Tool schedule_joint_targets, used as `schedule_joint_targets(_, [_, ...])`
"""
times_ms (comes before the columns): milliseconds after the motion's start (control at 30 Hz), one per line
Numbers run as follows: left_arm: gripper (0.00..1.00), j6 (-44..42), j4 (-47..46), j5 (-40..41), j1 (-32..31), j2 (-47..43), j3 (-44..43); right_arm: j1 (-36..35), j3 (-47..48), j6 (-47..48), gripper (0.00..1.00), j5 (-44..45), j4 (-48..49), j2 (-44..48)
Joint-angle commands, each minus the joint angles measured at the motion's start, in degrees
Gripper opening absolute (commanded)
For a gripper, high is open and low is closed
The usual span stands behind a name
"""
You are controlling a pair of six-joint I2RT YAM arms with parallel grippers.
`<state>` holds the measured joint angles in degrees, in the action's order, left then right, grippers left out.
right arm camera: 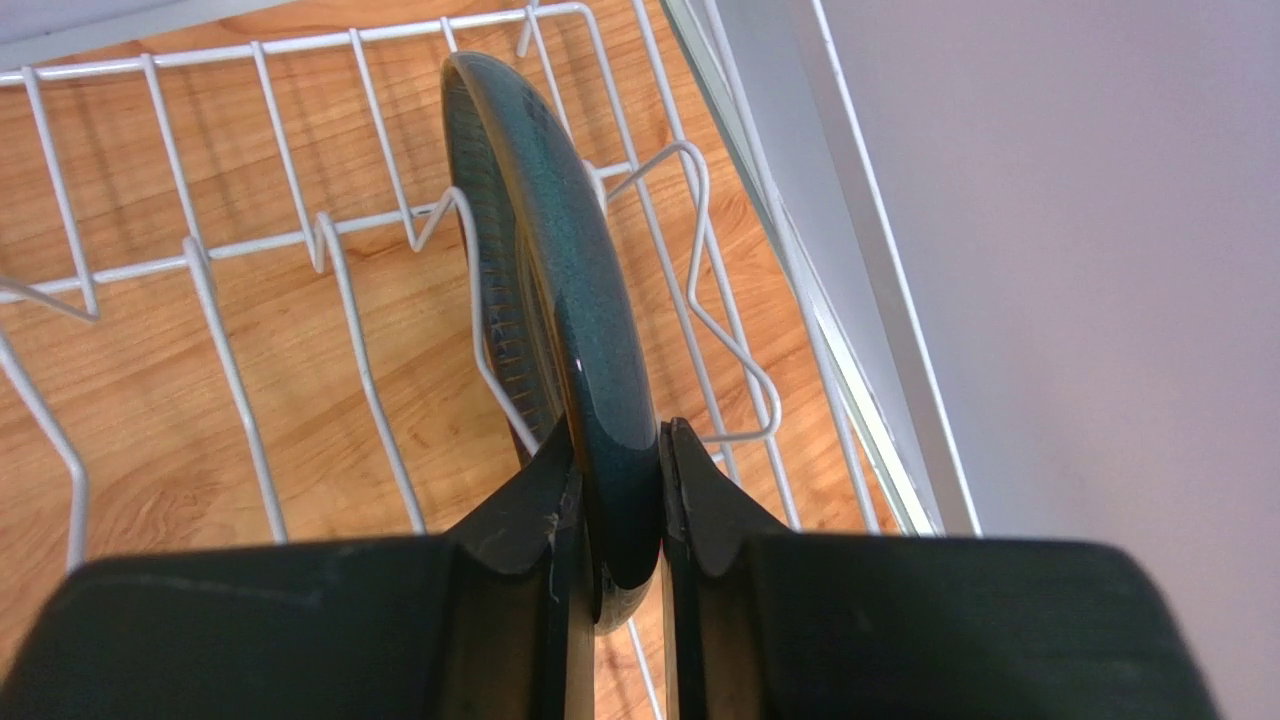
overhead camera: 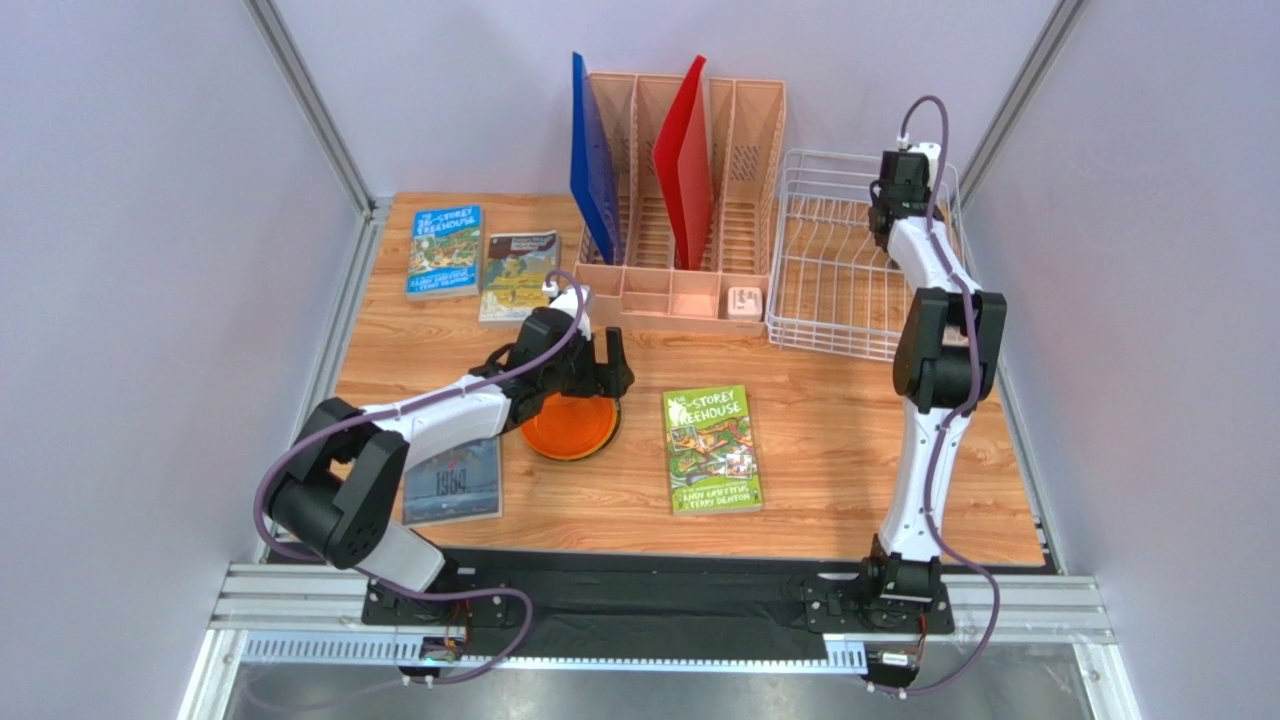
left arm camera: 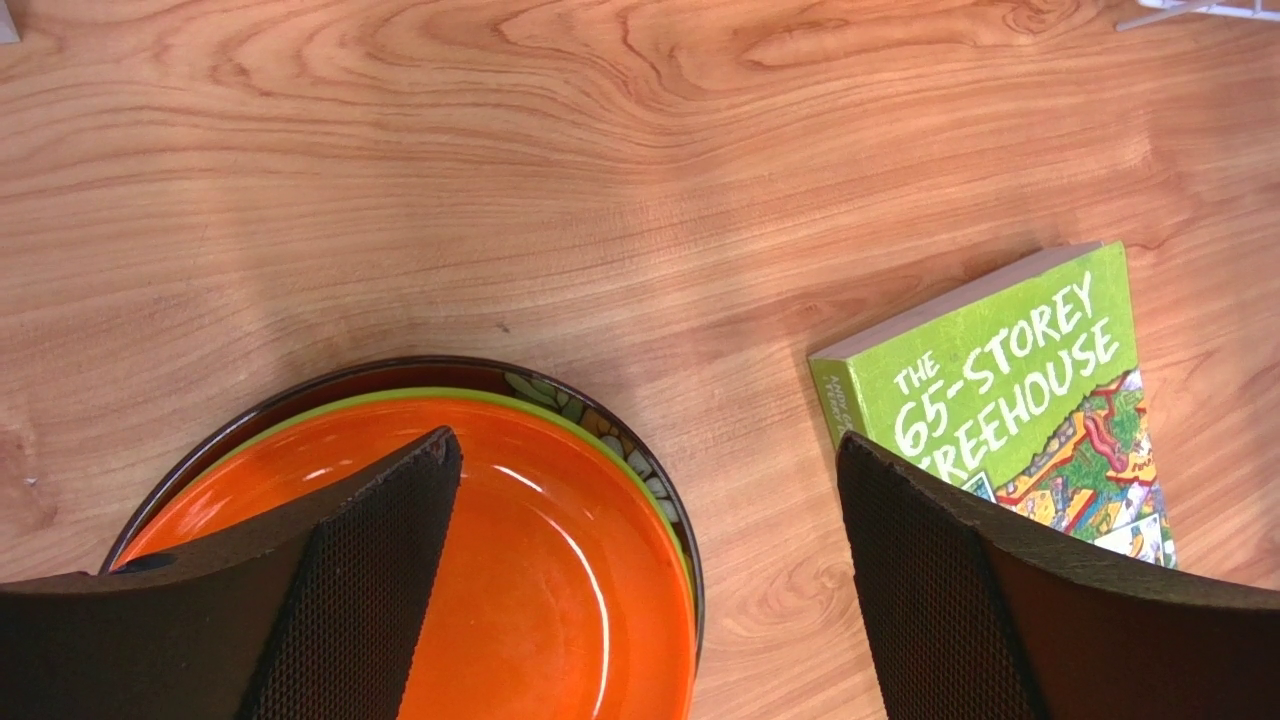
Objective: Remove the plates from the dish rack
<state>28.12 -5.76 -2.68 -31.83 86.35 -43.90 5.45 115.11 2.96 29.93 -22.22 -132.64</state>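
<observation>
A dark teal-grey plate (right arm camera: 549, 255) stands on edge between the prongs of the white wire dish rack (overhead camera: 842, 255) at the back right. My right gripper (right arm camera: 616, 443) is shut on the plate's near rim, inside the rack (right arm camera: 241, 375). On the table left of centre, an orange plate (left arm camera: 556, 570) lies stacked on a lime green plate (left arm camera: 451, 396) and a dark red floral plate (left arm camera: 579, 402). My left gripper (left arm camera: 646, 495) hangs open just above this stack (overhead camera: 571, 425), one finger over the orange plate, nothing held.
A pink slotted organiser (overhead camera: 684, 210) with a blue and a red folder stands left of the rack. Books lie at the back left (overhead camera: 446, 251) (overhead camera: 519, 275), by the left arm (overhead camera: 451, 480) and right of the stack (overhead camera: 711, 447) (left arm camera: 1037, 390).
</observation>
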Motion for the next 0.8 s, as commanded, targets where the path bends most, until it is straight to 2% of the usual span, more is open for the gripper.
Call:
schedule_joint_targets(0, [1.0, -0.61, -0.92, 0.22, 0.28, -1.35, -1.72, -1.85, -2.08, 2.84, 0.0, 6.89, 10.44, 7.74])
schedule_joint_targets(367, [1.0, -0.61, -0.39, 0.13, 0.28, -1.97, -1.28, -1.76, -4.36, 2.22, 0.0, 11.02, 11.32, 10.46])
schedule_joint_targets(567, [1.0, -0.35, 0.31, 0.22, 0.28, -3.46, -1.28, -2.03, -8.75, 1.26, 0.0, 10.06, 11.15, 19.25])
schedule_joint_targets(767, [1.0, -0.17, 1.01, -1.36, 0.28, -7.24, -1.36, -2.2, -12.88, -2.61, 0.0, 7.25, 6.32, 29.09])
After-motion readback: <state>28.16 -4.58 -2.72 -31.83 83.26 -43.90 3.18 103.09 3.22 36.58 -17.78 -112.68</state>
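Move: The stack of unloaded plates, orange on top, lies about 56 cm to the right hand's left, 29 cm back and 10 cm below it; that hand already grips the dark plate in the rack. The dish rack's middle is about 9 cm left of this hand, 2 cm back and 6 cm down; the green book is some 34 cm left, 33 cm back and 11 cm down. From the left hand the stack is about 3 cm back, 6 cm left and 6 cm below. The dark plate, still pinched in the right gripper, is drawn up out of the rack's slots: slowly at first, with a slight shift left, then faster and also back. The right hand rises about 11 cm and comes back some 4 cm while the wrist tips the fingers up about 10 degrees; they keep their hold. ##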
